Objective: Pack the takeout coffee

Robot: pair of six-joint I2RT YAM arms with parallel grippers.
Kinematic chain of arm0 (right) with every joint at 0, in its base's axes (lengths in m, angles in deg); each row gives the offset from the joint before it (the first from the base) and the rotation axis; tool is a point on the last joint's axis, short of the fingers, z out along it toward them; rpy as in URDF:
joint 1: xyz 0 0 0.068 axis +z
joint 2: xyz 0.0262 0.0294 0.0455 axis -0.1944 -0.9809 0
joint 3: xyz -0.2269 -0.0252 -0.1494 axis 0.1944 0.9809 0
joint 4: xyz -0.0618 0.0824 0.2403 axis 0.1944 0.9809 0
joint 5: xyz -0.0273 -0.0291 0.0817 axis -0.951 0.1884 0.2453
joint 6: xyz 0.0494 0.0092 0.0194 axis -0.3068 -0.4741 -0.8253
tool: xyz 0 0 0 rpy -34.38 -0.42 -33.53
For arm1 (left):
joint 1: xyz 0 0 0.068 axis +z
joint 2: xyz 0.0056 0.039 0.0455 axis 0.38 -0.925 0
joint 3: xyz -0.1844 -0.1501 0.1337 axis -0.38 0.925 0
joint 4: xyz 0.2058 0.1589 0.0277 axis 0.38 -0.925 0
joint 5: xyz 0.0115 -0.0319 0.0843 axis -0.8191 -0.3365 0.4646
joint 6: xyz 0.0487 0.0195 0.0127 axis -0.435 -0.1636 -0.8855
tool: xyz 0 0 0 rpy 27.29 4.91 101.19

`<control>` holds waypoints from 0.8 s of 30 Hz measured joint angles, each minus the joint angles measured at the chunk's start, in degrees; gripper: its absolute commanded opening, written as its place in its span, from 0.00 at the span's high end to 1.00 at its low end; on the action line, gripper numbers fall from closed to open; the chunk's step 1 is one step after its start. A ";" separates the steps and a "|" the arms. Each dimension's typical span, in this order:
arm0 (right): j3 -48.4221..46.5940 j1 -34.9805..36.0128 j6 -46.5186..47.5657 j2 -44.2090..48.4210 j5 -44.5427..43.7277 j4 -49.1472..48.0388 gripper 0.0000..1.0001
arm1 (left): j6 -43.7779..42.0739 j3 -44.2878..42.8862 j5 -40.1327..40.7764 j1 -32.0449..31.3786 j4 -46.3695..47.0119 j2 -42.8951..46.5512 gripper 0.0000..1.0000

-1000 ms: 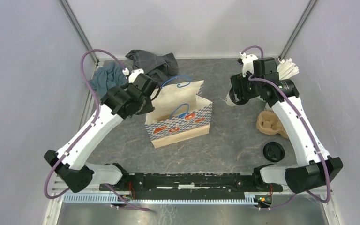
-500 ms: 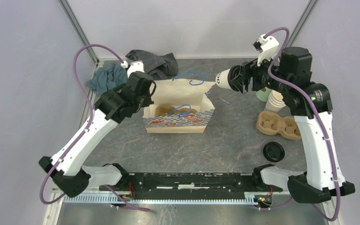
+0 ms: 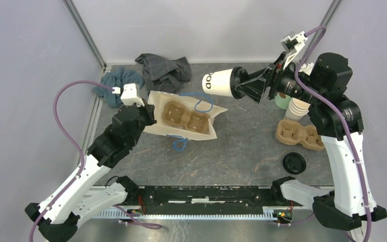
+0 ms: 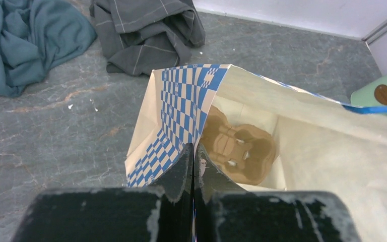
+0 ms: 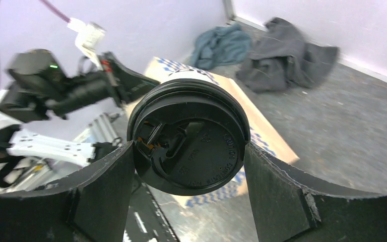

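The takeout coffee (image 3: 220, 82), a cream paper cup with a black lid (image 5: 189, 143), hangs on its side in the air, base pointing left, just right of the bag. My right gripper (image 3: 242, 84) is shut on it, one finger on each side of the lid's rim (image 5: 187, 151). The paper bag (image 3: 204, 132), cream with a blue checked outside (image 4: 181, 111), gapes open and leans. A brown cup carrier (image 3: 184, 115) lies inside it (image 4: 239, 151). At the bag's left, my left gripper (image 3: 146, 113) is shut on the rim (image 4: 194, 151).
A second brown carrier (image 3: 300, 135) and a loose black lid (image 3: 294, 163) lie at the right. A stack of lidless cups (image 3: 296, 108) and a mint-green cup (image 3: 282, 101) stand behind my right arm. Teal cloth (image 3: 116, 83) and grey cloth (image 3: 164, 68) lie at the back left.
My left gripper closed on the bag's rim and rose a little, tipping the bag open. My right arm lifted the coffee and carried it left toward the bag.
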 measured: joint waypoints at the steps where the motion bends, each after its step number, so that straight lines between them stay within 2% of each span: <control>1: 0.61 0.63 -1.49 0.31 0.79 -1.44 0.27 | -0.09 1.92 -0.37 0.00 1.11 1.07 0.98; 5: 1.31 5.20 -5.88 0.37 2.43 -5.90 0.28 | -0.11 5.84 -1.31 0.00 3.54 3.58 0.98; 12: 1.33 21.14 -8.96 -1.92 -0.74 -9.35 0.29 | -0.09 10.40 -2.69 0.00 7.65 7.52 0.98; 18: 0.70 30.75 -8.44 -4.74 -6.86 -8.90 0.30 | -0.09 13.57 -2.82 0.00 9.57 10.60 0.98; 24: -4.81 40.98 -4.52 -10.19 -16.22 -3.65 0.31 | -0.09 14.12 -2.84 0.00 9.70 11.26 0.98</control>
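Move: The right hand already grips the lidded coffee cup. The open paper bag's middle lies about 17 cm to its left, 5 cm ahead and 32 cm below; the cup carrier in the bag is about 19 cm left and 8 cm ahead, the grey cloth some 29 cm left and 28 cm ahead, both about 45 cm down. The left hand still pinches the bag's left rim, its middle 10 cm right, 6 cm ahead, 15 cm below. Right hand swings the cup about 15 cm left, 10 back, towards the bag; left eases its rim down. ##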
